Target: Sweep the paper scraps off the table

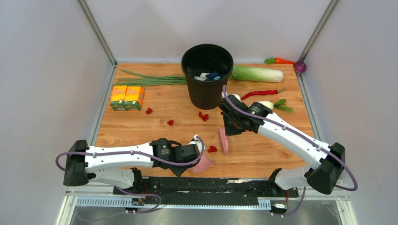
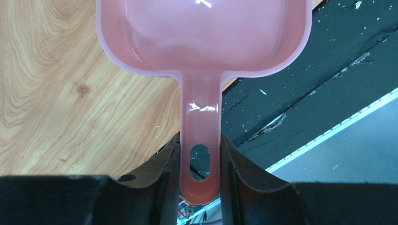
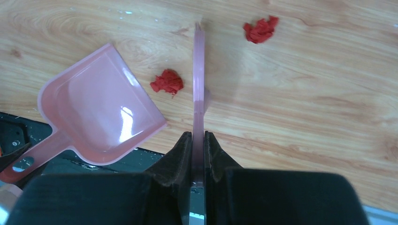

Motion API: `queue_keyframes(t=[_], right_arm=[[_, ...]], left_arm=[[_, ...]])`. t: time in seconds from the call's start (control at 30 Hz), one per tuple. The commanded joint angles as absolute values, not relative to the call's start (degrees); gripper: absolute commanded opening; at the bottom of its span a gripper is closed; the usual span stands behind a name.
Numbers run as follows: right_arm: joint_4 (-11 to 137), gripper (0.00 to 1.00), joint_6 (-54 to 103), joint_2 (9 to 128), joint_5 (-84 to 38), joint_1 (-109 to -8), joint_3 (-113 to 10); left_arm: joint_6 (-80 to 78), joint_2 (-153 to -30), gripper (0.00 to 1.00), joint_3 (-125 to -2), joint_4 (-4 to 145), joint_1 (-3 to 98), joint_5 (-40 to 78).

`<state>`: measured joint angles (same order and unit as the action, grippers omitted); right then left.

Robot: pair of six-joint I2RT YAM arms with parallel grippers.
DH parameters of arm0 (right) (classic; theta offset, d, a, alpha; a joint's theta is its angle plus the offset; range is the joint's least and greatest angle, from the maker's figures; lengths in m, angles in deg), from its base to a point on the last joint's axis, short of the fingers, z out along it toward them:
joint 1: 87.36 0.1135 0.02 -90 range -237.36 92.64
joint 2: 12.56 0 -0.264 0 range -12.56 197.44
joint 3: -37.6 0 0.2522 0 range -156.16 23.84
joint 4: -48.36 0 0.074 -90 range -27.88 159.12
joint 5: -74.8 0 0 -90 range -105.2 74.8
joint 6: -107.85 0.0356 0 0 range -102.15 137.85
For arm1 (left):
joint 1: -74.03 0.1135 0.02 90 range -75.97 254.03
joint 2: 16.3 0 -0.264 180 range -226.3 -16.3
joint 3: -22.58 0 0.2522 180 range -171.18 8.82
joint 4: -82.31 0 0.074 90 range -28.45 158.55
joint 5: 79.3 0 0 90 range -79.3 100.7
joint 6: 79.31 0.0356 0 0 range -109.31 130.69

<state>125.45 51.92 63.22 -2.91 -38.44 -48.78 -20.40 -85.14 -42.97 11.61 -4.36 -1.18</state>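
Observation:
Red paper scraps lie on the wooden table: one near the front, a pair before the bin, two more to the left. My left gripper is shut on the handle of a pink dustpan at the table's front edge. My right gripper is shut on a thin pink brush, held edge-on to the wrist camera. One scrap lies between brush and dustpan; another lies beyond the brush.
A black bin holding white and blue bits stands at the middle back. Green onions and orange cartons are at the left. A cabbage, a red chili, a carrot and a purple ball are at the right.

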Motion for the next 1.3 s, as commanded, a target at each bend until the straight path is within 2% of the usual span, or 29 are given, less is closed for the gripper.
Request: queue_keyframes(t=[0.0,0.3,0.6,1.27], right_arm=[[118.2,0.00,46.9,65.6,-10.5,-38.4,-48.7],[113.5,0.00,43.3,67.8,-17.8,-35.3,-47.1],[111.6,0.00,39.7,70.0,-18.3,-31.5,-47.5],[108.2,0.00,37.6,62.3,-24.2,-28.6,-47.5]], left_arm=[[-19.5,-84.9,0.00,-42.8,12.8,-4.6,-0.6],[-19.3,-88.0,0.00,-42.9,12.5,-4.6,-0.2],[-19.5,-90.0,0.00,-42.9,12.2,-4.6,-0.7],[-20.9,-88.8,0.00,-43.3,11.6,-4.6,-3.3]])
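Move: The red scrap to sweep lies about 7 cm to the right hand's left, nearly level with it fore and aft and some 14 cm below, just left of the held brush. The pink dustpan's body is about 14 cm left and 5 cm back; a second scrap lies some 8 cm ahead and 3 cm right. From the left hand, which holds the dustpan, the scrap is about 14 cm ahead, 15 cm right and 7 cm lower; the pan's body is 8 cm ahead and 8 cm right. The brush, still gripped by the right hand, pushes the scrap leftward into the dustpan: the hand sweeps left nearly 10 cm, drawing back about 5 cm as it goes and turning some 30 degrees counter-clockwise, dipping a centimetre at first and rising about 2.5 cm at the end. The left hand keeps its pinch on the pan's handle and lowers it about 1.5 cm with a slight tilt, then holds. ##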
